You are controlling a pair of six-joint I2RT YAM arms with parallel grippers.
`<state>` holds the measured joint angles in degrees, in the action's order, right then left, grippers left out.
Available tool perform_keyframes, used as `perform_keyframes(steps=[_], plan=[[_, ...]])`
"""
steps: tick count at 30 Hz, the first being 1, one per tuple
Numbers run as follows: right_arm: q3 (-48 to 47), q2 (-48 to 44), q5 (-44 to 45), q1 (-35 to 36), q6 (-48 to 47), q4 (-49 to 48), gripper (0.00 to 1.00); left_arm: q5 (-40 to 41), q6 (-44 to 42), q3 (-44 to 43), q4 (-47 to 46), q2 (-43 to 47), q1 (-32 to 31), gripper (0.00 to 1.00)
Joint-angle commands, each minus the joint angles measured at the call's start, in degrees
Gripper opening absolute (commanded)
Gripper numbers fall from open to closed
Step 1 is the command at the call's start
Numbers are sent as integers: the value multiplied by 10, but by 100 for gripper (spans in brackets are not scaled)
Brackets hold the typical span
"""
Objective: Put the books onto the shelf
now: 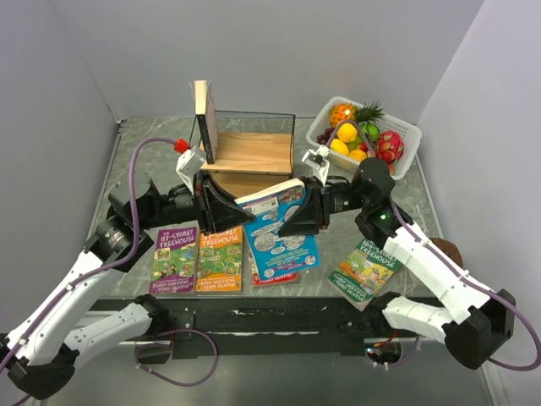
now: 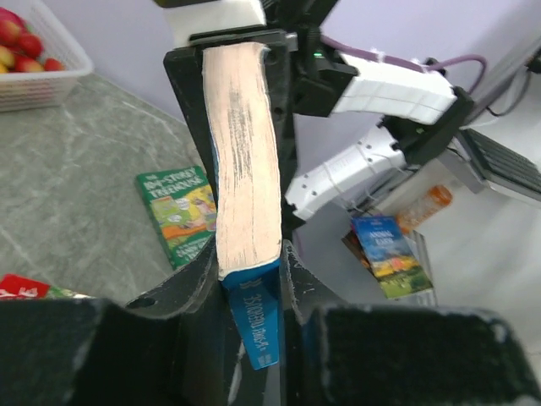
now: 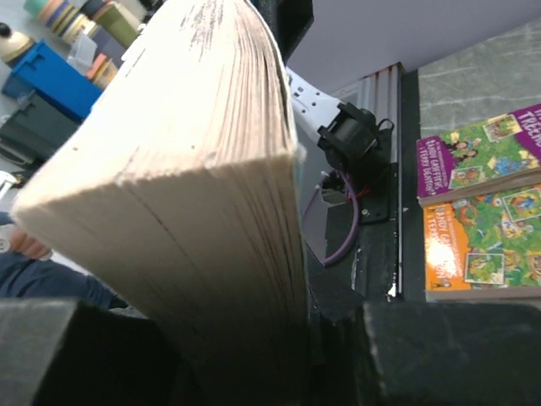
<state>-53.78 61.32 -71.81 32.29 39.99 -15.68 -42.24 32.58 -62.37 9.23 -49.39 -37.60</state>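
A blue-covered book (image 1: pixel 275 222) hangs tilted above the table's middle, held by my left gripper as the right one lets go. My left gripper (image 1: pixel 239 211) is shut on its left end; in the left wrist view the fingers (image 2: pixel 190 283) press both sides of the book (image 2: pixel 245 152). My right gripper (image 1: pixel 296 213) is opening at the right end, and the book's pale page block (image 3: pixel 186 186) fills that wrist view. The shelf (image 1: pixel 254 152) stands just behind, with one book (image 1: pixel 203 118) upright on its top board. Purple (image 1: pixel 173 258), orange (image 1: pixel 220 259), red (image 1: pixel 272 277) and green (image 1: pixel 365 269) books lie flat on the table.
A white basket (image 1: pixel 407 135) of fruit sits at the back right beside the shelf. A brown round object (image 1: pixel 448 250) lies by the right arm. Grey walls close in the left, back and right sides.
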Motion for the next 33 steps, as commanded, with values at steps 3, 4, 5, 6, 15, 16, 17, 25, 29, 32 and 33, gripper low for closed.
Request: perform_keyframes(steps=[3,4,5,6,15,16,17,25,29,32,33], plan=[[-115,-25,223,6,-110,201,76,152,-44,-48,19,12,1,1],[-127,-24,291,7,-119,239,89,175,-48,-61,27,9,2,1],[-147,-22,321,7,-119,255,99,224,-54,-73,33,-3,2,1],[-155,-22,350,7,-117,264,99,241,-59,-101,47,-11,2,1],[-166,-55,728,7,-58,326,99,458,-107,-237,49,-116,2,1],[-165,-56,758,7,-48,334,99,487,-123,-245,41,-124,2,1],[-164,-56,790,7,-45,340,99,506,-130,-253,41,-145,1,1],[-125,-66,839,7,-51,329,99,688,-181,-312,17,-248,2,1],[-113,-71,841,6,-49,320,99,735,-184,-318,-18,-286,1,1],[-116,-61,839,6,-49,328,99,755,-196,-324,-37,-315,1,1],[-116,-59,837,6,-49,330,99,757,-212,-319,-58,-318,1,1]])
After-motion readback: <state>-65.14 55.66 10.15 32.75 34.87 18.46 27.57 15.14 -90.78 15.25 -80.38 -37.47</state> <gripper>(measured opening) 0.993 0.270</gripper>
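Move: The blue book is gripped by both hands. The shelf's upper board, where it is being taken, has its middle about 30 cm ahead of the left hand, straight in line and some 15 cm lower; the standing book on it is 30 cm ahead, 10 cm left and 5 cm lower. From the right hand that board is about 31 cm ahead, 9 cm left and 10 cm down; the fruit basket is 33 cm ahead, 25 cm right and 20 cm below. The right fingers open wide and free the blue book, and that hand backs off some 18 cm forward and 10 cm right, swinging clockwise to point forward. The left hand keeps its pinch on the spine and carries the book about 26 cm forward and 6 cm left to the shelf, arching up then sinking, turning some 70 degrees counter-clockwise until its fingers point forward. ##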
